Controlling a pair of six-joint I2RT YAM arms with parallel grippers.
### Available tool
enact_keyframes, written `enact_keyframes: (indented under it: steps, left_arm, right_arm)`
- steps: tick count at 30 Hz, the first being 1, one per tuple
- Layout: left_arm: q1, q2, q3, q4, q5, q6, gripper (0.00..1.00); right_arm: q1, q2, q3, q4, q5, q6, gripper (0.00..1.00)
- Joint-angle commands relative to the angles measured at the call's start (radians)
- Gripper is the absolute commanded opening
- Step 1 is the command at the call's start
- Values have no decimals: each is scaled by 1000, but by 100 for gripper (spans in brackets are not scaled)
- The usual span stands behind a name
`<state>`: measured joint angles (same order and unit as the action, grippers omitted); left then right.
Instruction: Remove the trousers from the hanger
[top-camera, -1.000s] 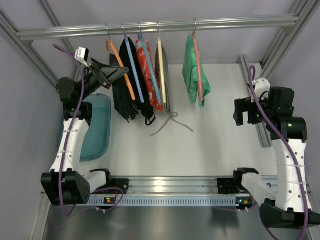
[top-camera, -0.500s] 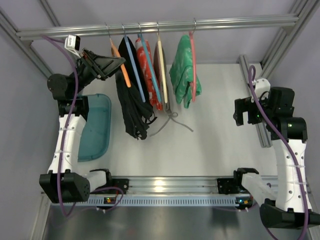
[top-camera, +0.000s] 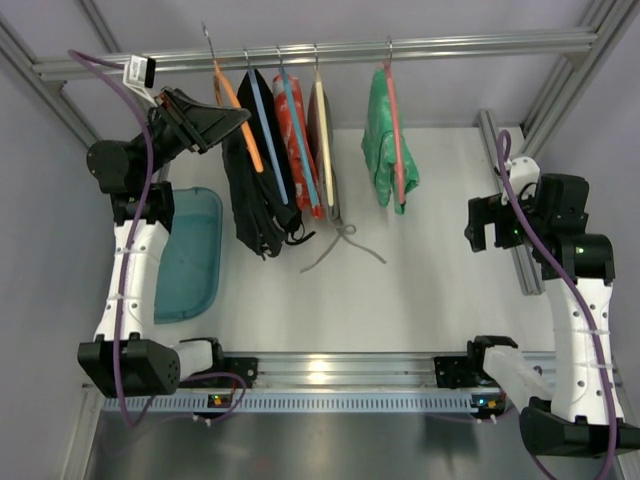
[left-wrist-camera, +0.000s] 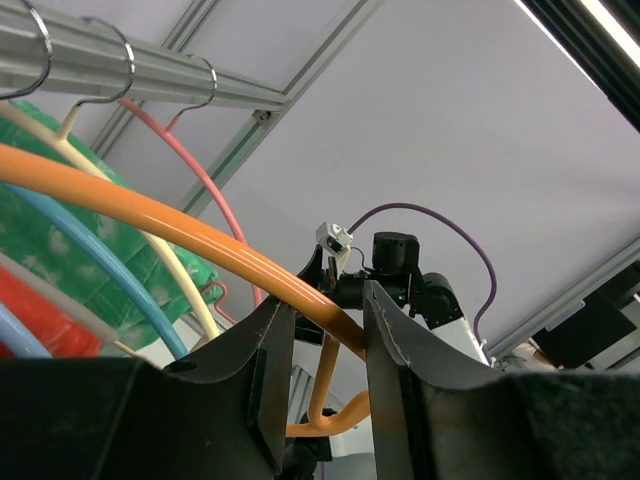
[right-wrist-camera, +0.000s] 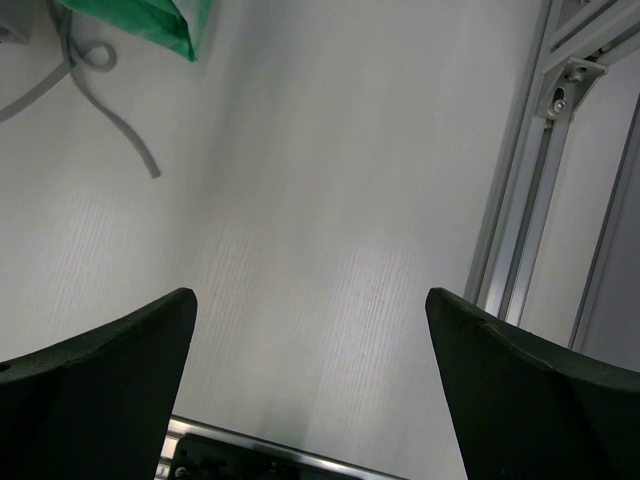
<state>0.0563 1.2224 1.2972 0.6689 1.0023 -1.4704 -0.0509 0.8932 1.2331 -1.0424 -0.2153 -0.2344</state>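
The orange hanger (top-camera: 243, 118) is tilted at the left end of the rail (top-camera: 450, 45), its metal hook (top-camera: 207, 38) raised above the bar. Black trousers (top-camera: 248, 205) hang from it, bunched against another black garment on a light blue hanger (top-camera: 268, 125). My left gripper (top-camera: 238, 118) is shut on the orange hanger's arm; in the left wrist view the orange hanger bar (left-wrist-camera: 200, 235) runs between the fingers of the left gripper (left-wrist-camera: 325, 310). My right gripper (top-camera: 482, 225) hangs over the table at the right, open and holding nothing, as the right wrist view of the right gripper (right-wrist-camera: 310, 300) shows.
A red patterned garment (top-camera: 300, 140), a cream hanger (top-camera: 322, 130) and a green garment on a pink hanger (top-camera: 388, 140) hang further right along the rail. A teal tray (top-camera: 190, 255) lies under the left arm. A grey cord (top-camera: 340, 245) lies on the table.
My left gripper has closed on the orange hanger and moved up and left with it, so its hook now stands above the rail. The hanging garments swung. The right arm has not moved.
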Motion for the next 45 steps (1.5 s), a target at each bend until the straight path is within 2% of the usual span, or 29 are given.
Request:
enact_keyframes:
  steps: [1, 7, 13, 17, 21, 25, 28, 30, 34, 40, 45]
  left_arm:
    - [-3, -50, 115, 216, -21, 88, 6]
    - [-4, -116, 64, 205, -11, 101, 5]
    - [-4, -225, -116, 207, 16, 134, 4]
    - [-6, -348, -234, 192, 42, 220, 0]
    - [-4, -418, -297, 157, 84, 249, 0]
    - [-6, -504, -349, 74, 101, 307, 0]
    - [-6, -552, -354, -7, 108, 340, 0]
    - [-6, -570, -354, -44, 125, 372, 0]
    - [-4, -615, -355, -162, 143, 436, 0]
    - [-3, -652, -357, -247, 148, 492, 0]
    - [-1, -661, -339, -308, 163, 547, 0]
  right_arm:
    - [-14, 4, 46, 22, -35, -2, 99]
    - [-14, 15, 130, 15, -137, 20, 99]
    - [-14, 52, 300, 56, -376, 118, 99]
    - [-9, 134, 396, 131, -513, 251, 100]
    - [29, 211, 482, 224, -564, 403, 99]
    - [144, 283, 539, 341, -601, 552, 100]
    - [232, 319, 514, 460, -634, 657, 99]
    - [272, 329, 471, 545, -624, 736, 99]
    - [451, 380, 485, 692, -555, 878, 99]
    - [702, 522, 634, 696, -458, 885, 99]
    - [851, 656, 749, 717, -395, 915, 98]
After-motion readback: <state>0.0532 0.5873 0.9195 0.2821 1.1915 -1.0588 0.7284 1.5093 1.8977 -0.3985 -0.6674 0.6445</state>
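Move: The black trousers hang from the orange hanger already gripped by the left hand, their middle about 18 cm below and 2 cm behind it, 1 cm right. From that hand, the rail is some 8 cm ahead, level sideways and 3 cm higher; the light-blue hanger is 4 cm ahead, 4 cm right. The right hand has the trousers about 43 cm left, 3 cm ahead and 8 cm higher, with the green garment 20 cm left, 9 cm ahead. Back and then also downward, the left arm draws the orange hanger away from the rail, about 16 cm back and 9 cm down, tilting some 20 degrees and keeping its pinch. The right hand, wide open, first climbs, then sweeps left past the green garment towards the hanger and trousers, roughly 35 cm left and 22 cm up, rolling and turning counter-clockwise until its fingers point left. ##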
